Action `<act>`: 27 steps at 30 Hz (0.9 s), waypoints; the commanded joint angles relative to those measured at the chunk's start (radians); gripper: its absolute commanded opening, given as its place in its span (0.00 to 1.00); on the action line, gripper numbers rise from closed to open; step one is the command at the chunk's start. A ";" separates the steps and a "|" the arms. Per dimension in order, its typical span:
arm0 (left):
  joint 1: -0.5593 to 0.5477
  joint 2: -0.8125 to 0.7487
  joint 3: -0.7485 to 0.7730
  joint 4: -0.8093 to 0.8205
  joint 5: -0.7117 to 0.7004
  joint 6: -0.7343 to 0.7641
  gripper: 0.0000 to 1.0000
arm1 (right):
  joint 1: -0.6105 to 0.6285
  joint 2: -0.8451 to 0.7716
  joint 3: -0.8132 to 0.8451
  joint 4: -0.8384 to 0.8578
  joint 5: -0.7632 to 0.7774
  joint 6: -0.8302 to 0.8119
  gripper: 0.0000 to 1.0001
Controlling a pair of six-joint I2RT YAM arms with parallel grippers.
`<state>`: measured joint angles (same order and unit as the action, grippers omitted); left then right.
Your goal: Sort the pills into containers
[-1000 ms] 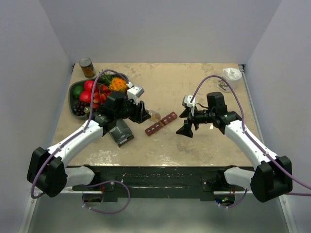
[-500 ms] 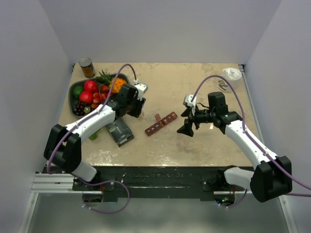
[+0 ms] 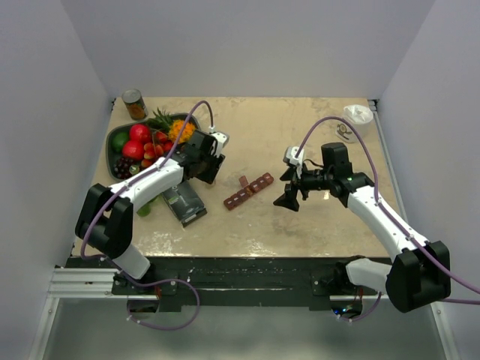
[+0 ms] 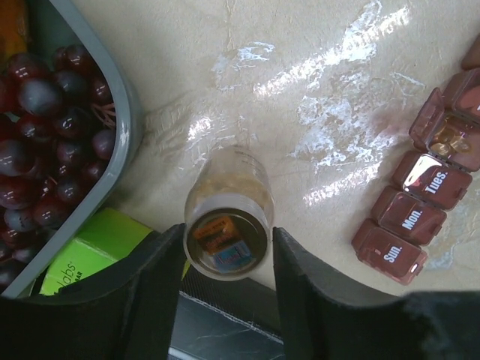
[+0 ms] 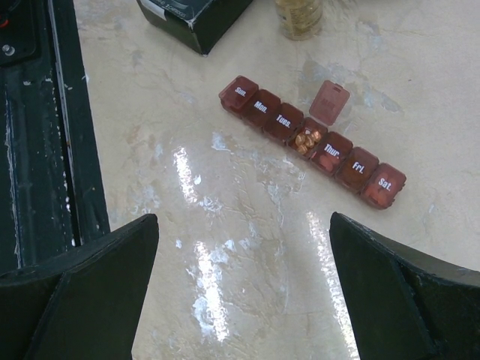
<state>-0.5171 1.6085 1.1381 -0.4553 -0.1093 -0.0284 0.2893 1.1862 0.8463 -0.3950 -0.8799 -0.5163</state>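
A small clear bottle (image 4: 229, 225) holding yellowish-orange pills sits between the fingers of my left gripper (image 4: 229, 241), which is opening around it just above the table, beside the fruit bowl. In the top view the left gripper (image 3: 208, 166) hides the bottle. The right wrist view shows the bottle (image 5: 298, 15) at its top edge. The containers are a dark red strip of day-labelled compartments (image 3: 249, 190) (image 5: 311, 140) (image 4: 420, 202). One lid (image 5: 330, 100) stands open, with a few orange pills (image 5: 307, 139) inside. My right gripper (image 3: 287, 196) (image 5: 241, 225) hangs open, empty, right of the strip.
A dark fruit bowl (image 3: 118, 144) (image 4: 127, 112) with grapes and other fruit sits at the back left, a tin can (image 3: 134, 104) behind it. A black box (image 3: 184, 204) and a green pack (image 4: 82, 251) lie left of the strip. A white cup (image 3: 358, 115) stands at the back right.
My left arm has moved down and to the left, away from the strip, taking the bottle with it; the bottle no longer shows from above. The right arm has not moved.
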 commanded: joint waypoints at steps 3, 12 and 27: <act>0.008 -0.031 0.048 -0.008 0.005 0.013 0.62 | -0.009 -0.017 -0.007 0.019 0.002 -0.010 0.99; 0.008 -0.195 -0.021 0.052 -0.003 0.018 0.82 | -0.010 0.001 0.007 -0.015 -0.018 -0.062 0.99; 0.015 -0.456 -0.159 0.193 0.052 0.004 0.99 | -0.009 0.113 0.215 -0.248 -0.004 -0.330 0.99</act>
<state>-0.5098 1.2068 1.0088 -0.3229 -0.0975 -0.0227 0.2848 1.2831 0.9791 -0.5678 -0.8783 -0.7227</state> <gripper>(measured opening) 0.992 0.986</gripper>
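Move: The pill bottle is still between the left gripper's half-open pads, upright, with its middle only about 2 cm below the hand point. From the left hand, the black box lies about 6 cm left and 5 back, the pill organizer about 10 cm right and 2 back, and the fruit tray some 15 cm left and 9 ahead. From the right hand, the bottle is roughly 18 cm left, 8 ahead and 10 lower. Open the left gripper from half to fully wide, holding the hand still around the pill bottle at first so that the pads come free of its sides. With the fingers still spreading, lift almost straight up about 11 cm, away from the bottle, and tilt the wrist some 20 degrees so the fingertips point less steeply down and more outward. ##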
